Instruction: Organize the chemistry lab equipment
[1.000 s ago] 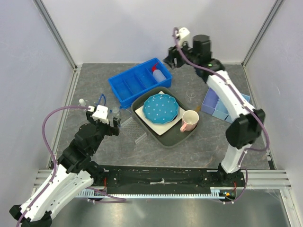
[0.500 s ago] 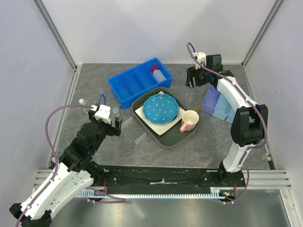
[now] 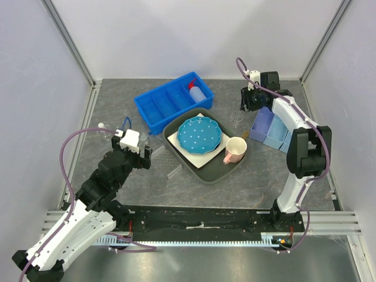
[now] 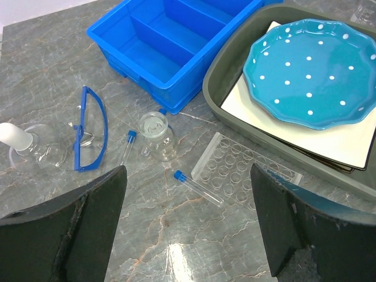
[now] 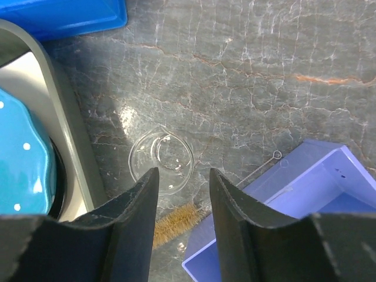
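My left gripper point(image 4: 188, 223) hovers wide open over the table, nothing between its fingers. Below it lie a blue-capped vial point(image 4: 197, 187) and a clear rack point(image 4: 244, 173). Further left are a small clear flask point(image 4: 157, 134), a second vial point(image 4: 127, 147), blue goggles point(image 4: 91, 132) and a white-capped bottle point(image 4: 29, 144). My right gripper point(image 5: 182, 176) hangs partly open above a clear beaker point(image 5: 161, 161) and holds nothing. A small brush point(image 5: 173, 223) lies beside the beaker. The white squeeze bottle point(image 3: 198, 92) with its red nozzle lies in the blue bin point(image 3: 167, 106).
A grey tray point(image 3: 205, 171) in the middle holds the blue dotted plate point(image 3: 200, 134) and the pink mug point(image 3: 236, 148). Lavender bins point(image 3: 270, 129) sit under the right arm, close to the beaker point(image 3: 237, 119). The enclosure's walls stand on three sides.
The right arm swung from over the blue bin's far end to the right and down over the beaker, and its jaws narrowed. The left arm has barely moved.
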### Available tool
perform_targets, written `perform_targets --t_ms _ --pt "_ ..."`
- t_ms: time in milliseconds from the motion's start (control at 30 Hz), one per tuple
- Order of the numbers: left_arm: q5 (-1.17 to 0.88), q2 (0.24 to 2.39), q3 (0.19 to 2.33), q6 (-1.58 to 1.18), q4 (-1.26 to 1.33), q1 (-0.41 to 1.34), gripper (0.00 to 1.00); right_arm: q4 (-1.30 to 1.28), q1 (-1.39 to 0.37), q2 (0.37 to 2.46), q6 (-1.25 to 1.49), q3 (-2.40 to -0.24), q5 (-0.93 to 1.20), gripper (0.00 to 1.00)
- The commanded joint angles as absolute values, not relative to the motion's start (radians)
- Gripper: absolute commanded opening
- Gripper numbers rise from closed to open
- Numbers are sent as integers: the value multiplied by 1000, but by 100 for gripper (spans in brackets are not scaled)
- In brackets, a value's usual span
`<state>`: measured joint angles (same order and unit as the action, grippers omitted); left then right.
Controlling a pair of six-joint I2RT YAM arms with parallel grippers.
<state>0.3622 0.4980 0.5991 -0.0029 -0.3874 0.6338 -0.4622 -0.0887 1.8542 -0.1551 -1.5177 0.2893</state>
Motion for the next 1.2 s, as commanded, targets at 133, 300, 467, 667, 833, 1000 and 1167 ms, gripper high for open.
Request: perform_targets --t_ms 133,300,467,667,833,1000,1167 --pt "374 517 597 25 -354 626 92 -462 -91 1928 -173 -1508 284 43" --pt "367 518 597 26 -353 624 92 -474 -90 1966 -172 -1511 288 40" --pt "350 520 597 26 -354 626 92 -483 -91 1993 -163 -1516 295 34" --pt "307 508 595 28 -348 624 92 -451 -91 2005 -129 -1509 264 26" --pt "298 508 597 21 -350 624 92 -405 -91 1979 -109 -1476 252 17" --pt "172 479 598 9 -333 624 91 -313 -86 1885 -87 -1404 250 12" --pt "94 463 638 -129 -302 624 93 -226 -81 1764 -69 -1339 281 11"
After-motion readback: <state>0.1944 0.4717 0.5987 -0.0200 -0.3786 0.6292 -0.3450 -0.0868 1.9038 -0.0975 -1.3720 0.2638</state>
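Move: The beaker's middle stands about 2 cm left and 2 cm back of the right hand's half-open fingers, and some 10 cm below them. The purple bin compartment lies roughly 9 cm to the hand's right and 4 cm nearer the base. The brush bristles are 9 cm back and 1 cm right, and the grey tray's middle is about 14 cm back and 15 cm left. From the left hand the beaker lies some 22 cm ahead, 35 cm right and 18 cm below. Straight down goes the right hand, about 7 cm, onto the beaker's right-hand rim, tipping its fingers some 10 degrees steeper. The half-open fingers close on the way and pinch the glass wall, one inside and one outside, then draw up and back about 1 cm. Late on, the left hand, still wide open and empty, swings about 2.5 cm right, turning clockwise. ##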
